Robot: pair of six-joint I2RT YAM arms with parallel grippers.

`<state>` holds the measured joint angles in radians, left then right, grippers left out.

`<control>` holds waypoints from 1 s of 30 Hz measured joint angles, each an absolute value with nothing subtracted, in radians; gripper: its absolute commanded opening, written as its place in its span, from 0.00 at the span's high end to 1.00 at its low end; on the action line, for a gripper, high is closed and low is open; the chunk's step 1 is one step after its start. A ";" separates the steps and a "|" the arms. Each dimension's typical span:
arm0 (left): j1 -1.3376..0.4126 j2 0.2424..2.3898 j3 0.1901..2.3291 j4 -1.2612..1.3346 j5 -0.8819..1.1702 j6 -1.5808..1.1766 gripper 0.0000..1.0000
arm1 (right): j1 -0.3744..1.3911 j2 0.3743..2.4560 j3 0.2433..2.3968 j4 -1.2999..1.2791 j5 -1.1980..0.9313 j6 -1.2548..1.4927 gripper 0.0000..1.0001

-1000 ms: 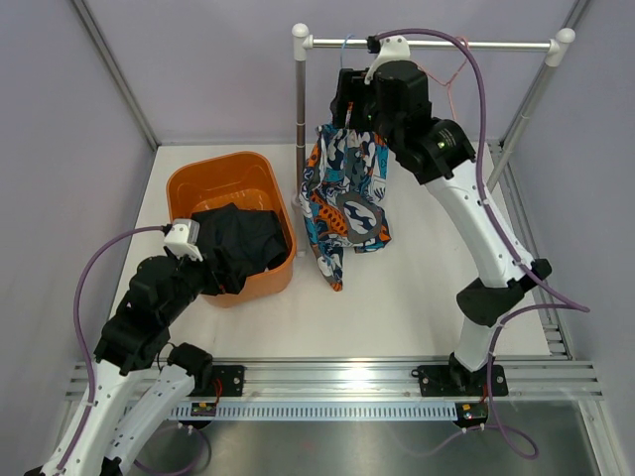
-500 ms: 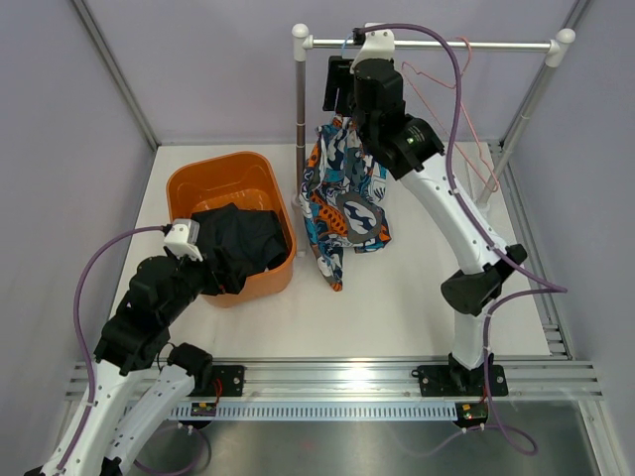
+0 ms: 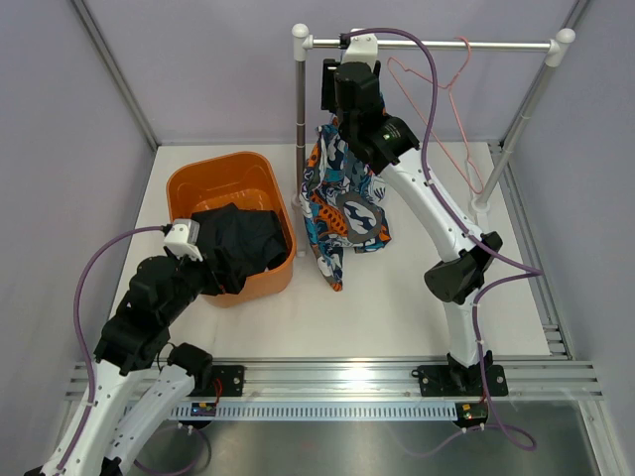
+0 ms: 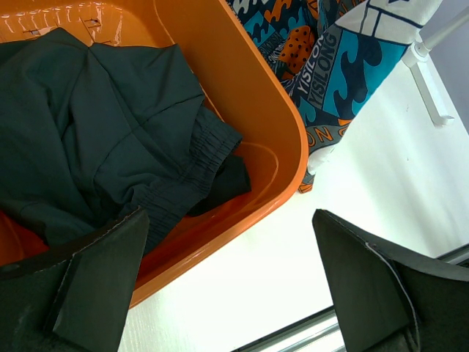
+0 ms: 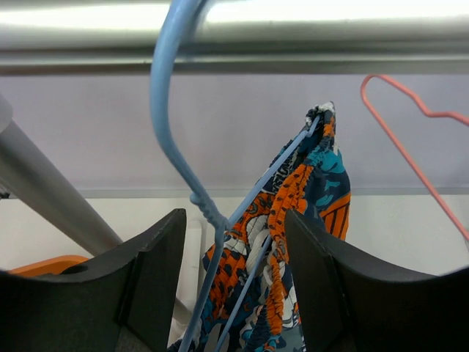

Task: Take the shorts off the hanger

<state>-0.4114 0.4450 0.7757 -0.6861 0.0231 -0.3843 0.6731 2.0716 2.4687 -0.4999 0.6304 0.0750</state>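
The patterned blue, orange and white shorts [image 3: 342,198] hang on a light blue hanger [image 5: 192,198] hooked over the silver rail [image 3: 437,45]. My right gripper [image 3: 335,99] is open just below the rail; the hanger's neck and the shorts' orange waistband [image 5: 289,220] lie between its fingers [image 5: 154,279], which are closing on them. My left gripper [image 4: 234,293] is open and empty above the near rim of the orange tub [image 3: 253,283]. The shorts also show in the left wrist view [image 4: 344,66].
The orange tub [image 4: 278,139] holds dark garments [image 3: 233,248]. An empty pink hanger [image 3: 451,99] hangs on the rail to the right. The rack's posts [image 3: 301,99] stand at the back left and right.
My right arm has shifted a little to the left at the blue hanger's neck. The pink hanger now hangs free. The left arm has not moved.
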 measured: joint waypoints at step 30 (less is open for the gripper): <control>-0.418 0.445 0.776 -0.686 0.023 -0.385 0.01 | 0.672 2.088 2.468 -0.473 0.668 0.027 1.00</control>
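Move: Just about 1 cm left of the right hand, level with it fore and aft, the blue hanger's neck stands between the open fingers. The rail runs some 8 cm above the hand, neither ahead nor back; the patterned shorts hang about 3 cm ahead, sideways in line and some 20 cm below. The rack's left post is roughly 9 cm left, level fore and aft. From the left hand, that neck lies about 30 cm ahead, 18 cm right and 18 cm up. Closing on the blue hanger's neck just under its hook, the right hand first eases barely half a centimetre forward and to the right, then stays put while the fingers go from about two-thirds open to shut. They gather the neck to the middle between them and pinch it below the rail, the fingers still pointing forward and nearly level. ##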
